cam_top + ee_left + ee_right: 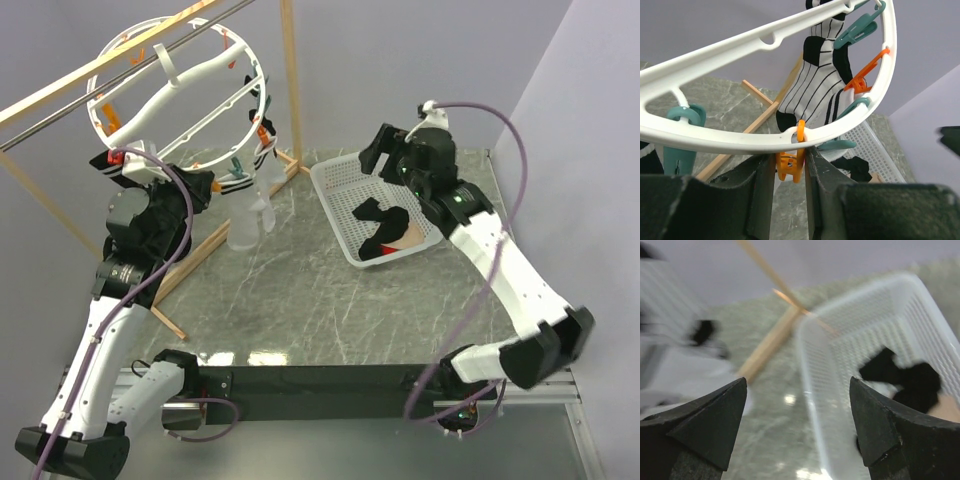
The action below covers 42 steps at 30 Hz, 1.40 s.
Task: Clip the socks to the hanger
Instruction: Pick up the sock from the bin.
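The hanger [200, 75], a white ring with orange and teal clips, hangs from a rail at the back left. My left gripper [150, 172] is under its lower rim [740, 142], shut on an orange clip [790, 169] there. A white sock with black stripes and patches [815, 85] hangs from clips on the ring's far side. Black socks [385, 225] lie in the white mesh basket [335, 190]; the right wrist view shows these socks [912, 380] too. My right gripper [385, 150] hovers over the basket's far left rim [807, 390], wide open and holding nothing [797, 405].
A wooden rack with an upright post [290, 80] and a floor bar [215, 245] carries the rail. Pale white socks hang from the hanger in front of the floor bar. The wall is close behind.
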Motion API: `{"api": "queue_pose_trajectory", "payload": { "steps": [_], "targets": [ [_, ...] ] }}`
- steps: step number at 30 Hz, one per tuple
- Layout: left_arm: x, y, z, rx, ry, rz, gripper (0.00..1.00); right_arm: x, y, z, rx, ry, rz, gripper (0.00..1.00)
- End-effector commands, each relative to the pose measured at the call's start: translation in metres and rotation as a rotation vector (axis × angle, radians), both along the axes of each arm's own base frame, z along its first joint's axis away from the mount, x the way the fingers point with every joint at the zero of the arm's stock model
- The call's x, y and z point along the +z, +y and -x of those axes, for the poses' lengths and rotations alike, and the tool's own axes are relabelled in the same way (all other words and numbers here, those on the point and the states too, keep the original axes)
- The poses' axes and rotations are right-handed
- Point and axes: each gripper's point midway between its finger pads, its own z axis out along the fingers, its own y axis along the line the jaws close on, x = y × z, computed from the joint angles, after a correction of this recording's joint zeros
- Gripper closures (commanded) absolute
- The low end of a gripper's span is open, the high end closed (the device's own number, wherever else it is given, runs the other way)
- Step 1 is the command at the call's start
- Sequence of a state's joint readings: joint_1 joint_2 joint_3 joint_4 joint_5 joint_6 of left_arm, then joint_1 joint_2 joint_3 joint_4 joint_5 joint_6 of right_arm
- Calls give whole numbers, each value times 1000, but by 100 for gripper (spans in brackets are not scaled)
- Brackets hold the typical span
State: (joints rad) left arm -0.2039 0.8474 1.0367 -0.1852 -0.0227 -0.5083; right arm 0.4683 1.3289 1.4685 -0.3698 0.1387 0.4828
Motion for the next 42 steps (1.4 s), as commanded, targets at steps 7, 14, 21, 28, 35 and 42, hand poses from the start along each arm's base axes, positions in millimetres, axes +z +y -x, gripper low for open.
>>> {"api": "queue_pose_trajectory", "payload": {
  "steps": [7, 14, 21, 28, 35, 42],
  "targets": [
    [39, -7, 2, -30, -90, 7, 89, -159, -22, -75, -194, 367, 124, 24],
    [39, -10, 3, -49, -91, 11, 89, -219, -29, -119, -206, 454, 86, 39],
    [40, -9, 3, -42, -110, 18, 88, -254, -39, -141, -189, 533, 142, 41],
    [37, -10, 3, -43, -94, 17, 88, -277, -42, -151, -196, 555, 180, 49],
    [44, -3, 11, -15, -123, 18, 87, -294, -50, -150, -205, 598, 246, 48],
    [42, -1, 10, -5, -118, 7, 87, -310, -55, -141, -198, 631, 286, 48]
  ]
}}
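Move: The black sock lies in the bin, about 12 cm ahead of the right hand, 4 cm to its right and some 34 cm below. Beside it, at the same depth, a tan sock lies about 5 cm ahead of the right hand and 12 cm to its right, and a red piece 2 cm ahead and 7 cm right. From the left hand, the black sock is roughly 19 cm ahead, 38 cm to the right and 35 cm down. Plunge the right gripper about 31 cm into the bin towards the black sock, reaching some 14 cm forward and slightly right; drop fast first, then ease in the last few centimetres. Tip the fingers some 35 degrees further down and narrow them from wide to about half open over the sock, not shut. Keep the left fingers pinching the orange clip at the hanger's rim, rising barely 2 cm. ##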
